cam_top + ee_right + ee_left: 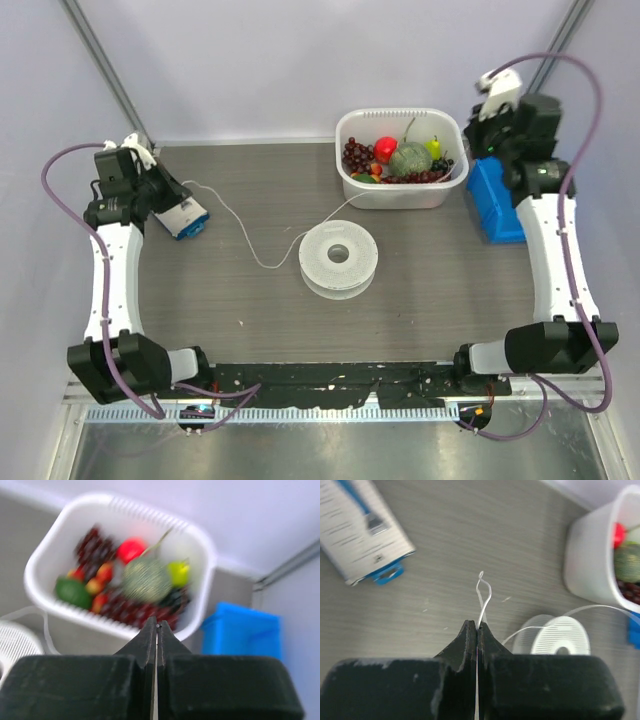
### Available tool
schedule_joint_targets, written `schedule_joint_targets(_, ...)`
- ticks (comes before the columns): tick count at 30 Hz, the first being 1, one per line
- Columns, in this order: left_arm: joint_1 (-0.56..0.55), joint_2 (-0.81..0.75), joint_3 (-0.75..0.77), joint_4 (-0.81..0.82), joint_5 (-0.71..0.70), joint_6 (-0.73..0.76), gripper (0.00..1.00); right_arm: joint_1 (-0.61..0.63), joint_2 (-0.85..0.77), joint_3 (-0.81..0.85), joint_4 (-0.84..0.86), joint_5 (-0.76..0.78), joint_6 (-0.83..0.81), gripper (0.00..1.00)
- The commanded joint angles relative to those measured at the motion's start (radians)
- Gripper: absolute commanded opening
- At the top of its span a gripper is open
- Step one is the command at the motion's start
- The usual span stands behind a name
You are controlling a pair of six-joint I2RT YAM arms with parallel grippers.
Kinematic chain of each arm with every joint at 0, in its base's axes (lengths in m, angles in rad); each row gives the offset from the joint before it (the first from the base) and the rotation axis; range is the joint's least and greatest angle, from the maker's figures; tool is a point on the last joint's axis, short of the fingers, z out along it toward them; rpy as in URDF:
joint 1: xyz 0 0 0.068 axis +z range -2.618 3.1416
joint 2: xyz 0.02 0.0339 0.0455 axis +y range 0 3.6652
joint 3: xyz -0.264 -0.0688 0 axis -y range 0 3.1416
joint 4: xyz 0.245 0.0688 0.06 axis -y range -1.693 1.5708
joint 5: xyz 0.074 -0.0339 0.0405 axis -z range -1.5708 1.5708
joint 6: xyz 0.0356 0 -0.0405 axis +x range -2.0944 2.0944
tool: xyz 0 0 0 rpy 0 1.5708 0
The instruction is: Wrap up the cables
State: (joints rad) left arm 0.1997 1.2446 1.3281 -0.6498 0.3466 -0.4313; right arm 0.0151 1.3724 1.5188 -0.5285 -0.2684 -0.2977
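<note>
The cable (248,240) is a thin white cord lying slack across the dark table, running from the left side to the white round spool (340,256). My left gripper (477,626) is shut on the cable, and a short looped end (483,589) sticks out past the fingertips. Another stretch of the cord curves over the spool (559,637) to the right of the fingers. My right gripper (157,625) is shut with nothing in it, held up at the back right near the right end of the fruit basket (120,502).
A white box with a blue tab (185,218) lies just beside the left gripper. The white basket (400,195) of toy fruit stands at the back. A blue bin (495,200) sits at the right edge under the right arm.
</note>
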Motion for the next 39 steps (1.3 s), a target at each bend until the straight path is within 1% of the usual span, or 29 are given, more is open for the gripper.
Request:
schedule_joint_targets(1,0.072,0.044,0.014,-0.131,-0.124,0.138,0.00,-0.090,-0.035,0.208,0.050,0.170,0.075,0.01)
schedule_joint_targets(3,0.110,0.071,-0.003,-0.161,-0.121,0.190,0.00,-0.112,-0.027,0.260,0.086,0.230,0.066,0.01)
schedule_joint_targets(5,0.127,0.096,-0.013,-0.203,-0.120,0.273,0.00,-0.121,-0.010,0.309,0.119,0.265,0.051,0.01)
schedule_joint_targets(6,0.133,0.110,-0.020,-0.235,-0.120,0.322,0.00,-0.124,-0.004,0.342,0.131,0.265,0.045,0.01)
schedule_joint_targets(7,0.141,0.124,-0.023,-0.267,-0.115,0.392,0.00,-0.127,0.013,0.357,0.137,0.315,0.034,0.01)
schedule_joint_targets(8,0.148,0.140,-0.021,-0.305,-0.112,0.428,0.00,-0.132,0.019,0.391,0.150,0.325,0.029,0.01)
schedule_joint_targets(10,0.164,0.162,-0.035,-0.379,-0.113,0.576,0.00,-0.136,0.051,0.443,0.166,0.350,0.011,0.01)
schedule_joint_targets(14,0.213,0.187,-0.081,-0.453,-0.165,0.785,0.00,-0.139,0.094,0.520,0.197,0.390,-0.018,0.01)
schedule_joint_targets(17,0.234,0.187,-0.138,-0.442,-0.242,0.885,0.00,-0.139,0.109,0.563,0.216,0.409,-0.038,0.01)
schedule_joint_targets(21,0.244,0.165,-0.233,-0.346,-0.384,0.971,0.00,-0.141,0.128,0.586,0.246,0.429,-0.063,0.01)
schedule_joint_targets(23,0.250,0.158,-0.271,-0.301,-0.423,1.016,0.00,-0.141,0.131,0.589,0.277,0.443,-0.072,0.01)
schedule_joint_targets(27,0.274,0.145,-0.313,-0.280,-0.414,1.086,0.00,-0.144,0.137,0.606,0.294,0.454,-0.069,0.01)
schedule_joint_targets(33,0.313,0.081,-0.316,-0.318,-0.376,1.161,0.00,-0.144,0.082,0.600,0.295,0.400,-0.029,0.01)
schedule_joint_targets(36,0.314,0.044,-0.339,-0.298,-0.389,1.187,0.00,-0.144,0.083,0.609,0.326,0.431,-0.047,0.01)
schedule_joint_targets(39,0.323,0.015,-0.392,-0.252,-0.416,1.253,0.00,-0.144,0.112,0.642,0.338,0.474,-0.067,0.01)
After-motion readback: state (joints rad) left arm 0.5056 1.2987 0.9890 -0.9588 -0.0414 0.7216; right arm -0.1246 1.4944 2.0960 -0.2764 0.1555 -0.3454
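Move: Out to the left hand's right, some 31 cm over and 9 cm back, the spool lies about 21 cm lower; the white-blue packet is roughly 4 cm ahead of that hand, 8 cm to its left and 23 cm below. From the right hand the spool is about 28 cm left, 14 cm back and 26 cm down. The fruit basket stands about 9 cm ahead of the right hand, 13 cm left and 22 cm down, the blue tray 2 cm ahead, 13 cm right and 26 cm down. Drawing the cable out both ways from the spool, the right hand keeps its end pinched and sweeps up about 27 cm and to the right, fast then easing, its wrist tipping up and turning clockwise. The left hand, still gripping the other end, drops some 20 cm while going left and then back towards the near left table edge, fingers tilting down, and rises slightly at the end. ##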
